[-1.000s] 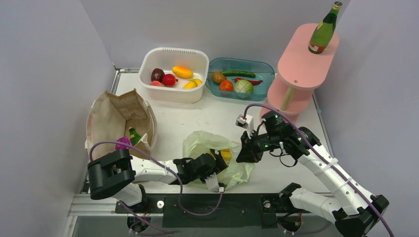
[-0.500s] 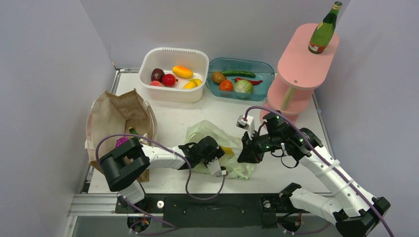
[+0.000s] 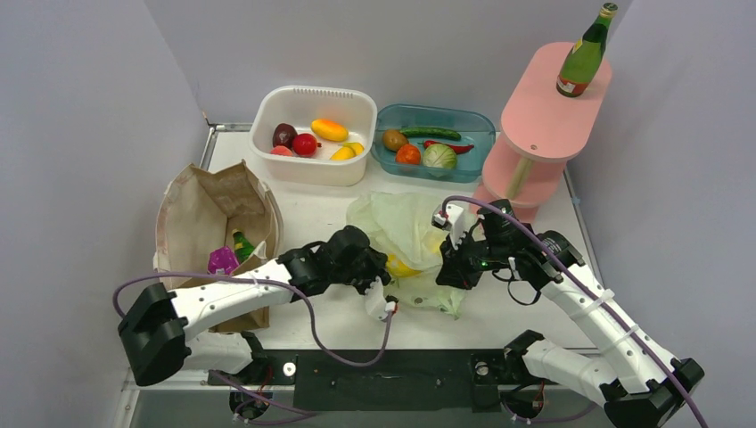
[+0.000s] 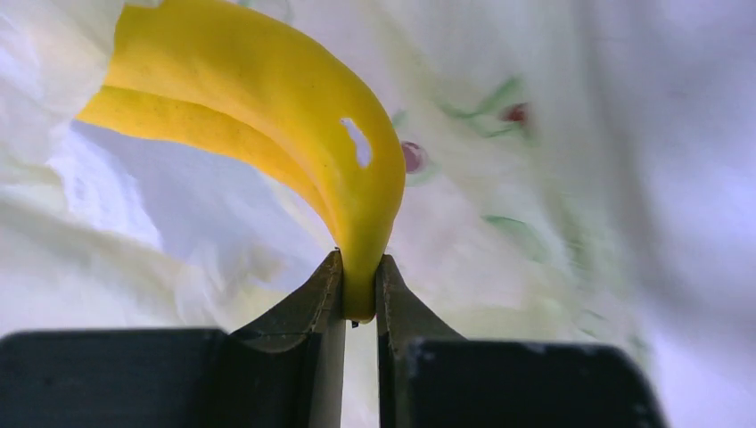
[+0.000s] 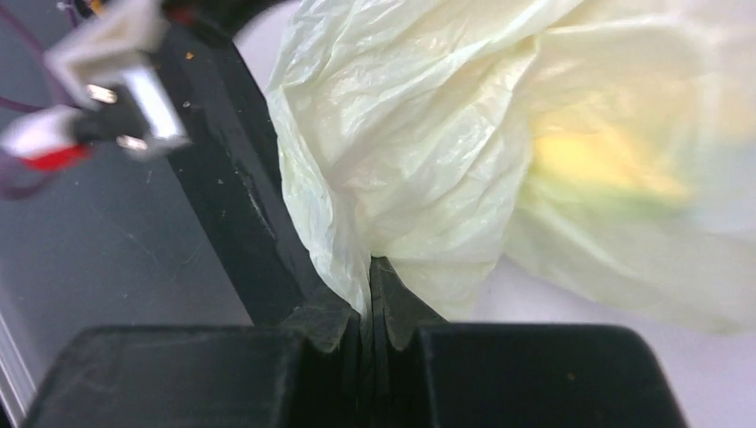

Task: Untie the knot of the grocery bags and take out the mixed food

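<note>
The pale green plastic bag [image 3: 401,234] lies crumpled mid-table. My left gripper [image 3: 385,265] reaches into its mouth and is shut on the tip of a yellow banana [image 4: 294,134], which shows faintly through the film in the top view [image 3: 401,266]. My right gripper [image 3: 448,275] is shut on a fold of the plastic bag [image 5: 410,178] at its near right edge. The brown paper bag [image 3: 214,209] stands open at the left, with a green glass bottle [image 3: 242,245] and a purple snack packet [image 3: 221,260] inside.
A white tub [image 3: 272,160] holds fruits at the back. A teal tub [image 3: 385,165] holds a cabbage [image 3: 439,156], a red chilli and round fruits. A pink two-tier stand [image 3: 544,125] at the back right carries another green bottle [image 3: 584,55].
My left arm has swung away from the table's near edge and pushed further into the plastic bag. The bag has shifted and stretched toward the back. My right gripper has kept its hold.
</note>
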Action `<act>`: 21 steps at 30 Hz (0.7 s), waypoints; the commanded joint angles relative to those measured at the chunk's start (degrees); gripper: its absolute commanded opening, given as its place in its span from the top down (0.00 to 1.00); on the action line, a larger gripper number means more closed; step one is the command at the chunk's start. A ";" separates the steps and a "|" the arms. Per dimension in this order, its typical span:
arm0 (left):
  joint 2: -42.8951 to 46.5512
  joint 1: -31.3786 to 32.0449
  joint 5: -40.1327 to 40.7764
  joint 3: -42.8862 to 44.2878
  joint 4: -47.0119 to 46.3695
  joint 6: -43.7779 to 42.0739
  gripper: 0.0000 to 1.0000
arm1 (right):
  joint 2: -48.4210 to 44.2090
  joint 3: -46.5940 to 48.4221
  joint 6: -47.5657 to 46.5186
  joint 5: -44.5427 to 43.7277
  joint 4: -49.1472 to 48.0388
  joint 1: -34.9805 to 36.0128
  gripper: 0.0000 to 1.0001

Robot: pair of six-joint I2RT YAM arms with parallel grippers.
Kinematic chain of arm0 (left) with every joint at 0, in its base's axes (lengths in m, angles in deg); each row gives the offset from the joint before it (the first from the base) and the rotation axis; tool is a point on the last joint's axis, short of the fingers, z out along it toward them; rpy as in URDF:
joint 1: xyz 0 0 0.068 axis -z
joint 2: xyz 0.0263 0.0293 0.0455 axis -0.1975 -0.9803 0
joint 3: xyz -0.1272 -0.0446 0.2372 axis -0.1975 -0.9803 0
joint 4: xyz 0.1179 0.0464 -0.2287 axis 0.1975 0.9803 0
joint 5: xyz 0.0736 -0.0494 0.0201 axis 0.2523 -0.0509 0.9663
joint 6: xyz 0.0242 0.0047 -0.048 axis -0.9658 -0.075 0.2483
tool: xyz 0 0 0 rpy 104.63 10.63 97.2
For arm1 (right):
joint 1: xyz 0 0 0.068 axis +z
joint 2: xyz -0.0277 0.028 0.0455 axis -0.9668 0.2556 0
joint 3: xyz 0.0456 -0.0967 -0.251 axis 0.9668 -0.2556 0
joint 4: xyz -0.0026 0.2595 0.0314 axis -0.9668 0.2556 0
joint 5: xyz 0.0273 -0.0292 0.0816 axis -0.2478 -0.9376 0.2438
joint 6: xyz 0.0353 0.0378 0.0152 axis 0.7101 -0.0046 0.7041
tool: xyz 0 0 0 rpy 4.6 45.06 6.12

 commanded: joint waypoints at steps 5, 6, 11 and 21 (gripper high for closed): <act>6.85 -2.90 -23.57 16.05 42.77 1.53 1.00 | -0.60 2.21 1.45 -7.76 -4.14 -1.83 1.00; 6.77 -2.78 -24.35 17.99 47.15 1.57 1.00 | -0.28 2.78 1.61 -7.83 -4.59 -2.23 1.00; 6.19 -1.00 -27.17 23.33 61.92 0.41 1.00 | 1.21 5.17 1.61 -7.28 -5.46 -4.06 1.00; 8.87 -0.76 -23.33 24.30 72.67 0.36 1.00 | 4.97 7.35 -0.34 -1.09 -4.72 -10.48 1.00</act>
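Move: The bananas, already pinched at the stem by the left hand, have their middle about 6 cm to its right and 3 cm below, still half hidden in the pale green grocery bag. The bag's middle is roughly 4 cm ahead and 4 right; the white basket, some 34 cm ahead and 20 left. From the right hand, gripping the rim, the bag centres about 10 cm ahead, 7 left and 15 below; the bananas, 8 left, 7 ahead. The bananas are drawn out of the grocery bag, still pinched by the stem, as the left hand sweeps back about 14 cm and left some 11 cm, rising a few centimetres early on while its fingers swing some 40 degrees to point steeply down. The right hand keeps its grip on the bag's rim and pulls it the other way, forward about 7 cm and slightly up, turning a little clockwise. ##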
